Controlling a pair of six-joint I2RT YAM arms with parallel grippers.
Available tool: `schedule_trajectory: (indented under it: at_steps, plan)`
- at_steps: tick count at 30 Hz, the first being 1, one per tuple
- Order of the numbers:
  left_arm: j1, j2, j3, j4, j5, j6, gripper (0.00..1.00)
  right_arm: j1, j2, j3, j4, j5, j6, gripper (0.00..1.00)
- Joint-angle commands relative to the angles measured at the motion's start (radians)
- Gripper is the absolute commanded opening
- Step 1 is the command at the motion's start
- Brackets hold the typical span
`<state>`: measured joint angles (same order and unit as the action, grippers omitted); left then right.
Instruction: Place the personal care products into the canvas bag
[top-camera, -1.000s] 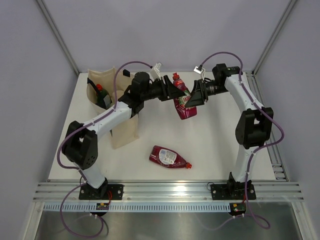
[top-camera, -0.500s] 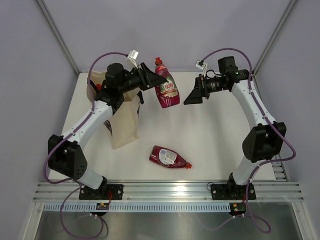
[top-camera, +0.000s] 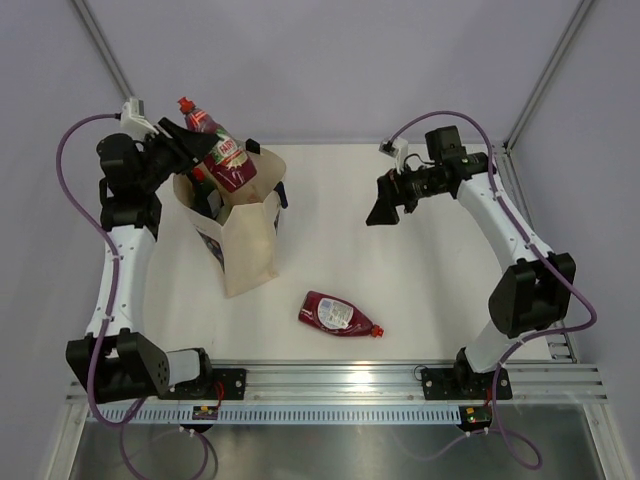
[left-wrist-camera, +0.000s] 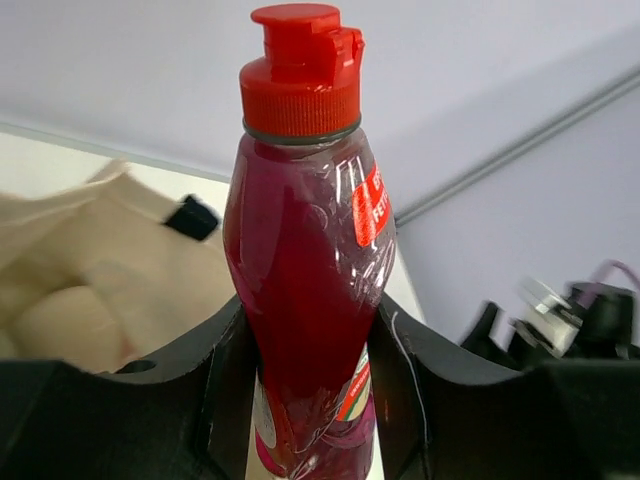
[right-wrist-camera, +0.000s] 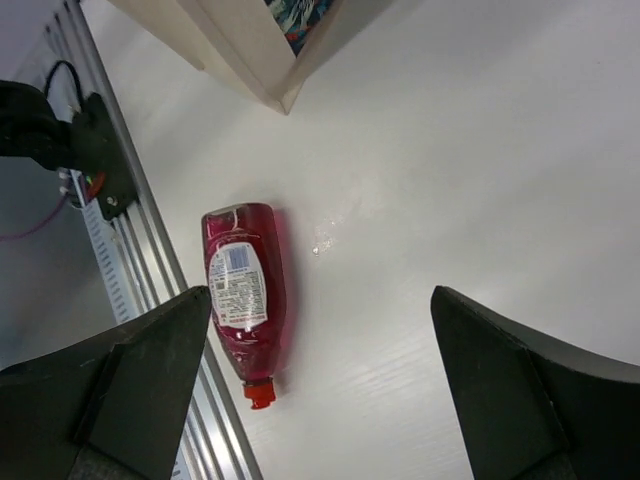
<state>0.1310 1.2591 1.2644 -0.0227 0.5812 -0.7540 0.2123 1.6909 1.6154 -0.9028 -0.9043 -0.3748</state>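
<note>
My left gripper is shut on a dark red bottle with a red cap, holding it tilted over the open mouth of the cream canvas bag. In the left wrist view the bottle stands between my black fingers, and the bag lies behind it on the left. A red-capped green bottle shows inside the bag. A second dark red bottle lies on its side on the table. My right gripper hangs open and empty at mid-right. Its wrist view shows that lying bottle below.
The bag's lower corner with its dark print shows at the top of the right wrist view. An aluminium rail runs along the table's near edge, close to the lying bottle. Frame posts stand at the back corners.
My left arm has swung left and up, carrying the dark red bottle from the table's middle back to above the bag. The right gripper has stayed open and nearly in place, only tilting.
</note>
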Motion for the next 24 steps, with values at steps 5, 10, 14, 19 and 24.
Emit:
schedule_trajectory:
  at_steps: [5, 10, 14, 19, 24]
  plan:
    - [-0.002, 0.078, -0.060, -0.019, -0.052, 0.165, 0.00, 0.171, -0.250, -0.293, 0.348, 0.275, -0.168, 0.99]
    - [-0.002, 0.072, -0.095, -0.124, -0.072, 0.280, 0.01, 0.212, -0.028, -0.181, 0.130, 0.030, -0.069, 0.99]
    - [-0.002, 0.033, -0.155, -0.195, -0.053, 0.315, 0.22, 0.339, -0.016, -0.287, 0.247, 0.146, -0.040, 0.99]
    - [-0.002, -0.076, -0.204, -0.214, -0.080, 0.337, 0.89, 0.461, 0.053, -0.301, 0.236, 0.338, 0.010, 0.99]
    - [-0.002, -0.181, -0.131, -0.269, -0.138, 0.415, 0.99, 0.518, 0.081, -0.331, 0.208, 0.395, -0.053, 0.99]
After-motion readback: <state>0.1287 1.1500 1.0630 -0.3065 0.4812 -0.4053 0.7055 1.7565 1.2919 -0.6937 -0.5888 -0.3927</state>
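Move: The left hand already holds a red bottle over the canvas bag; the bag's mouth lies about 12 cm below it, some 3 cm back and 3 cm right. Inside, the green bottle is about 6 cm back and 3 cm left of the hand, the pump bottle 5 cm back and 4 cm right. For the empty right hand, the last red bottle lies about 18 cm back, 8 cm left and 21 cm below, with the bag roughly 29 cm left, about level fore and aft. The left hand lowers its red bottle about 19 cm into the bag, its fingers tipping some 25 degrees downward, then opens wide to let go and rises about 6 cm, easing back a few centimetres. Meanwhile the open right hand sinks about 14 cm while coming back and left some 10 cm each towards the last red bottle, its fingers turning to point more steeply down and swinging counter-clockwise, and ends a little beyond the bottle and still above it, not touching. ##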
